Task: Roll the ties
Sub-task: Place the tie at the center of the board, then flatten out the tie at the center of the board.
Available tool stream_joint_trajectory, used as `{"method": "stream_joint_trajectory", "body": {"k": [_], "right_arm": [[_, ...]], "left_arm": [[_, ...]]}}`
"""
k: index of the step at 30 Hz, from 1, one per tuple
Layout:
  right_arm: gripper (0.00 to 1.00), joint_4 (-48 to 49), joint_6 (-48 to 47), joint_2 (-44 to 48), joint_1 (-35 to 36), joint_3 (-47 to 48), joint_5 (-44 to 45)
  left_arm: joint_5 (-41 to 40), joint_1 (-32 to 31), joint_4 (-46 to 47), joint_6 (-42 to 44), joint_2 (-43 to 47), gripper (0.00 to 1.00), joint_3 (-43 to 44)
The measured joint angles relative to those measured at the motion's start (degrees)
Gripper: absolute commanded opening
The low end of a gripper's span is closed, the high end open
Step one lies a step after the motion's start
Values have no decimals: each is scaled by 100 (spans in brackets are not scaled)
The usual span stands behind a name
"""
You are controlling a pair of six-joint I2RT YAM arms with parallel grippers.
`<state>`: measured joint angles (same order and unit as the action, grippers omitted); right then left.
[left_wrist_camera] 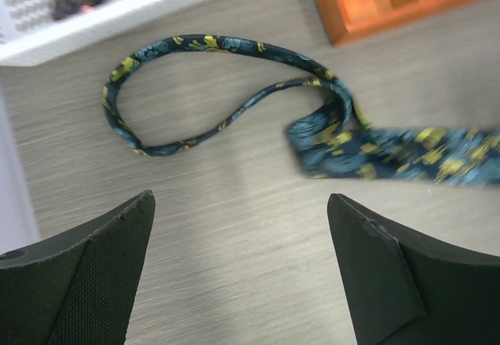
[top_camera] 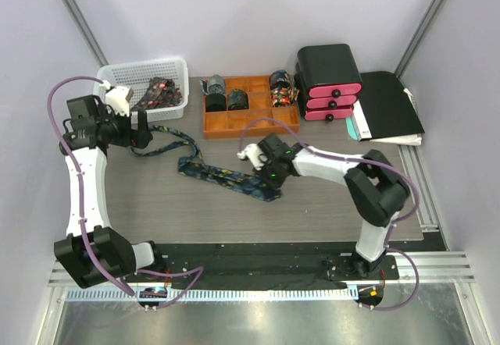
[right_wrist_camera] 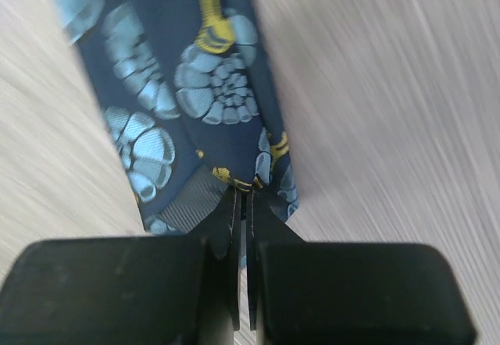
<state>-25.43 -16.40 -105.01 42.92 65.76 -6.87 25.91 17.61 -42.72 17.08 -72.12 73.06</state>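
A dark navy tie point(top_camera: 223, 177) with teal and gold patterning lies unrolled across the table. Its narrow end curls into a loop point(left_wrist_camera: 195, 44) beside the basket. My left gripper point(top_camera: 144, 136) hovers over bare table just short of that loop, open, with nothing between its fingers point(left_wrist_camera: 101, 251). My right gripper point(top_camera: 271, 179) is shut on the tie's wide end point(right_wrist_camera: 211, 87), and its tips point(right_wrist_camera: 244, 193) pinch the fabric edge. Rolled ties point(top_camera: 215, 87) sit in the orange tray, and loose ties point(top_camera: 160, 91) lie in the basket.
A white mesh basket point(top_camera: 144, 65) stands at the back left. An orange compartment tray point(top_camera: 250, 132) stands at the back centre. A black and pink drawer box point(top_camera: 328, 80) and a black folder point(top_camera: 391, 107) are at the back right.
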Motion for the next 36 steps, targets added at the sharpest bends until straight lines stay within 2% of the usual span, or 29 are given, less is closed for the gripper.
{"method": "stream_joint_trajectory", "body": {"k": [2,3,7,10,12,18,23,28,34,36], "right_arm": [[1,-70,-319,470,-531,-551,81],[1,-140,-509,684,-835,-778,160],[1,-483,-1692,1631,-2551,-1742,717],[1,-907,-2463,1919,-3493,-2024,1080],[1,-1193,-2841,1954,-3834,-2044,1156],[1,-1565,-3342,1945,-4269,-2017,1141],[1,-1692,-3458,1851,-4546,-1921,1080],[1,-1729,-3449,1757,-4616,-1827,1036],[1,-1790,-3423,1635,-4616,-1707,964],[1,-1810,-3412,1598,-4616,-1679,953]], "left_arm": [[166,-61,-192,214,-111,85,4],[197,-118,-308,367,-179,81,4],[205,-625,-597,927,-382,68,-107],[181,-1025,-734,1244,-549,63,-271],[153,-1185,-728,1362,-748,58,-271],[-334,-1797,-656,1799,-1888,55,361],[-905,-2393,-426,2109,-3012,59,1137],[-1320,-2564,-136,2273,-3746,60,1672],[-1690,-2673,175,2498,-4170,52,1770],[-1759,-2693,234,2546,-4304,42,1770]]}}
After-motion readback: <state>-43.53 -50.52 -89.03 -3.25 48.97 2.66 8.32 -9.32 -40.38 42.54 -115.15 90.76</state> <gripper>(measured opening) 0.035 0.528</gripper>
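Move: The right hand already pinches the tie's wide end at the table; its goal is bare wood some 32 cm to its right and 4 cm back. From this hand the orange tray's middle is about 30 cm ahead and 8 left, and the drawer cabinet 32 ahead and 20 right. From the left hand, the tie's narrow loop centres some 12 cm ahead, 3 right and 23 below; the tray's near left corner is 14 ahead, 17 right. Keeping its pinch on the tie's wide end, the right hand drags it fast to the right, low along the table, for about 32 cm, rolling as it goes, then holds there. The open left hand sinks about 18 cm, easing back and right first, then reaching forward and right towards the narrow part by the tray corner, turning clockwise while its fingers narrow to half open, not yet shut on the tie. ##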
